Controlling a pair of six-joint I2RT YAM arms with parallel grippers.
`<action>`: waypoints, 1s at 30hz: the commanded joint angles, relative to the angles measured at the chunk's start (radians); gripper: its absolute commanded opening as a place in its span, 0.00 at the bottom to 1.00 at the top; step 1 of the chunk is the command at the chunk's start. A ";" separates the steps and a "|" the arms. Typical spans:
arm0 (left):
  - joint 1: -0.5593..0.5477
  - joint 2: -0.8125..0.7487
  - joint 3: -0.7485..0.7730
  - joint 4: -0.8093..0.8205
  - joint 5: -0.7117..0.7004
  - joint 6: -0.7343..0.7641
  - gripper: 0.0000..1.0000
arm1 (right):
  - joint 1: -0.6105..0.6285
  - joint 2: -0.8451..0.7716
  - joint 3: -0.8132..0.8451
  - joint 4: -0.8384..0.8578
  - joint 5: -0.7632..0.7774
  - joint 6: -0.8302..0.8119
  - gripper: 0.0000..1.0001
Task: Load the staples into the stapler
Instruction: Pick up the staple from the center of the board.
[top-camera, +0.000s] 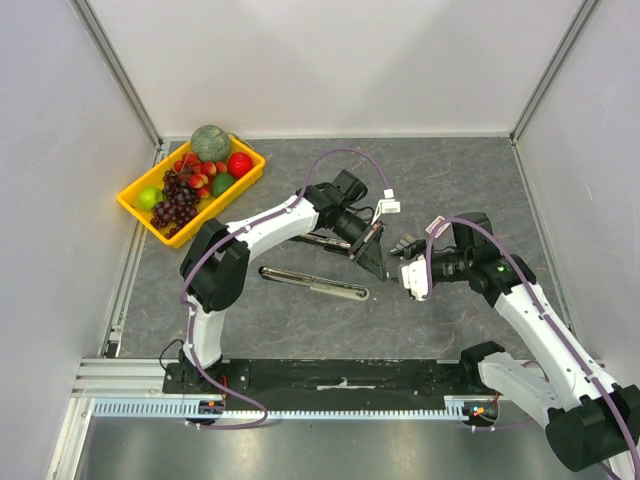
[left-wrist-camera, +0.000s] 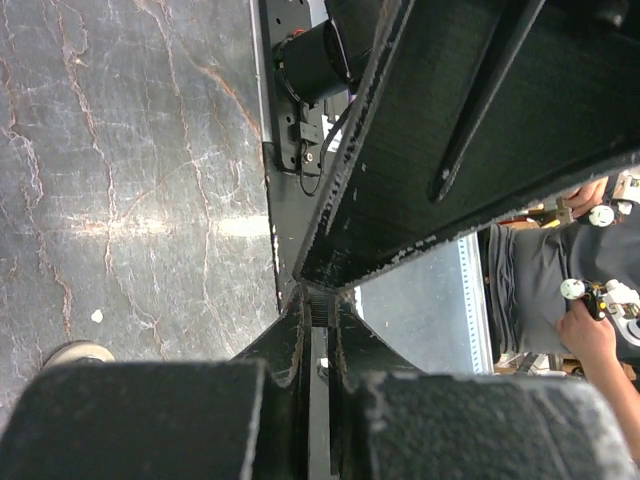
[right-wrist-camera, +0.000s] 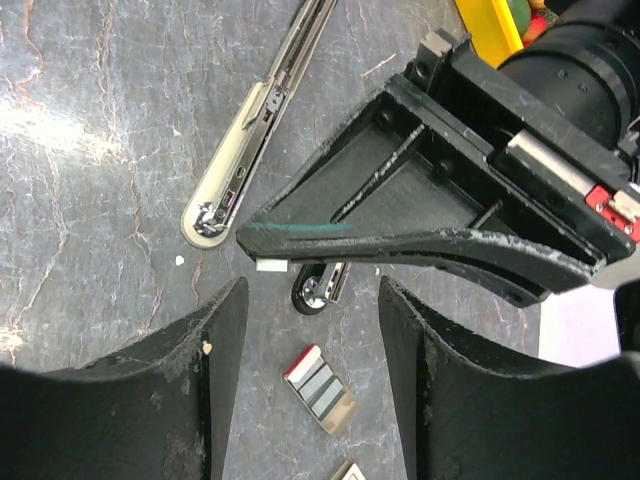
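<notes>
Two staplers lie opened out on the table, a long cream-and-chrome one (top-camera: 315, 282) (right-wrist-camera: 250, 150) in front and a dark one (top-camera: 325, 240) behind. That dark one's round black end (right-wrist-camera: 318, 292) shows under the left fingers. My left gripper (top-camera: 372, 255) (left-wrist-camera: 318, 296) (right-wrist-camera: 256, 240) hangs over the staplers, shut on a thin strip of staples (left-wrist-camera: 327, 300) (right-wrist-camera: 270, 265) at its tips. My right gripper (top-camera: 408, 275) (right-wrist-camera: 312, 305) faces it, open with nothing between its fingers. Below it on the table lies the small grey tray with a red edge (right-wrist-camera: 320, 390), holding grey strips.
A yellow tray (top-camera: 135, 205) of toy fruit stands at the back left. A piece of white-and-red box (right-wrist-camera: 348, 470) lies just beyond the tray of strips. White walls close in three sides. The right gripper's black finger (left-wrist-camera: 470, 140) fills the upper right of the left wrist view.
</notes>
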 joint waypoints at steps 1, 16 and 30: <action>-0.005 0.013 0.050 0.009 0.041 -0.041 0.06 | 0.022 0.003 -0.015 0.035 0.003 0.021 0.59; -0.005 0.014 0.072 0.011 0.056 -0.044 0.07 | 0.037 0.010 -0.029 0.055 -0.013 0.056 0.43; -0.005 0.020 0.073 0.009 0.066 -0.046 0.07 | 0.042 0.002 -0.032 0.055 -0.003 0.049 0.27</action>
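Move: The short staple strip, held out in the left fingertips, is about 2 cm to the right hand's left, 2 cm below it and 1 cm back; from the left hand point it is about 1 cm to the right. From the right hand, some 15 cm below, the staple tray lies 8 cm ahead and 3 cm right, the black stapler's end 6 cm ahead and 4 cm left, and the white stapler's end 3 cm back and 6 cm left. Around the staple strip, which the left fingers still hold almost still while rising about 1 cm, the right hand closes its open fingers to a little under half their starting gap. The right hand first sinks about 1 cm with hardly any tilt, bringing the strip between its tips, which pinch it by both ends. ##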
